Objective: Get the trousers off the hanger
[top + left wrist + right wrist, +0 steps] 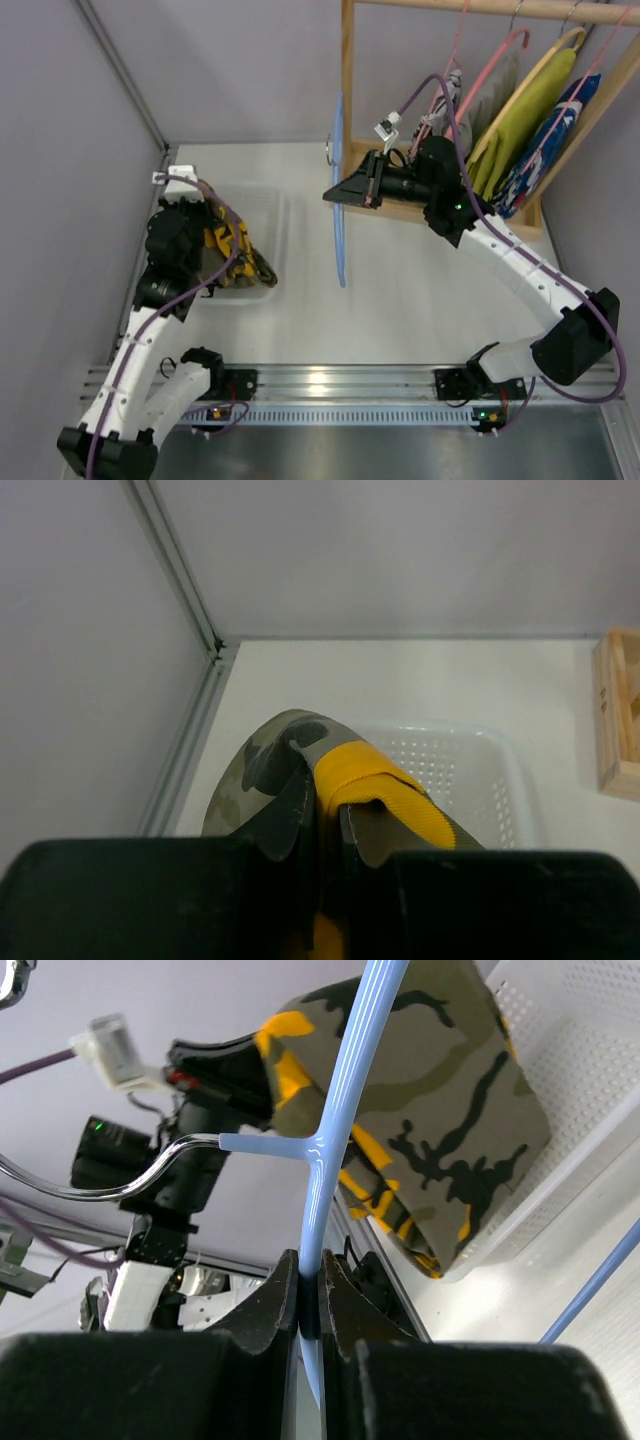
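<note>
The camouflage trousers [238, 255] with yellow patches hang bunched from my left gripper [212, 238] over the white basket [262, 205] at the left. In the left wrist view the left gripper [325, 810] is shut on a fold of the trousers [290, 745]. The light blue hanger [339, 230] is bare and stands edge-on at the table's middle, apart from the trousers. My right gripper [340, 193] holds it. In the right wrist view the right gripper [312, 1270] is shut on the hanger [340, 1090], with the trousers [450, 1110] behind it.
A wooden rack [347, 80] stands at the back right. It carries pink hangers [490, 65], a lime-green garment [525, 120] and a blue patterned one [545, 145]. A metal corner post [185, 580] runs along the walls at the left. The perforated basket [480, 770] lies below the left gripper.
</note>
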Tool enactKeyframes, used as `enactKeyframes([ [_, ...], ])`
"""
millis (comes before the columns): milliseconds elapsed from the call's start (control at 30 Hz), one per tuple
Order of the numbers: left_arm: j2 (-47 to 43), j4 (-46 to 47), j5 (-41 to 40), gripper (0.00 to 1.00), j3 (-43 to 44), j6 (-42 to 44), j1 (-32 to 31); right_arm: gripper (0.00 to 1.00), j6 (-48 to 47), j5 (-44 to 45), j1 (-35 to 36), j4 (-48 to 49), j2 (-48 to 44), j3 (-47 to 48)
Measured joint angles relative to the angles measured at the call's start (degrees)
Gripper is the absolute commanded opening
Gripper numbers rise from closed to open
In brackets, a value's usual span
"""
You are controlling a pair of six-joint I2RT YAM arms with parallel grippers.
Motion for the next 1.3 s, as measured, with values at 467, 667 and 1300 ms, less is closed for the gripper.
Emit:
enactKeyframes([
  [467,39.89,9.25,-0.61,0.24,9.4,-2.38,2.51,0.0,0.9,0.26,-0.39,-0.52,-0.2,0.7],
  [667,43.78,6.03,2.49,0.72,13.64,-7.91,5.95,0.0,1.18,0.42,-1.55,-1.7,-1.01,2.05],
  [1300,2.49,4.7,48.68,0.88,13.88,-26.84,4.15,0.0,6.14,8.52,-3.04,-4.46,-2.29,5.46],
])
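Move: The left hand holds the trousers, fingers pointing forward; the white basket's middle lies about 6 cm ahead, 2 cm to its right and 29 cm below. From this hand the empty blue hanger is roughly 30 cm right, 3 cm back and level, and the rack base's near left corner about 21 cm ahead, 27 cm right, 31 cm down. From the right hand, gripping the hanger, the basket is about 28 cm left, 11 cm ahead and 32 cm below. Still pinching the trousers, the left hand carries them forward and down over the basket, about 15 cm each way, tipping its fingers down, then opens wide and lets go. It then pulls back, up and to the right, swinging clockwise towards the hanger. The right hand keeps its grip on the hanger, lifting it about 5 cm while easing forward and right, away from the basket. ##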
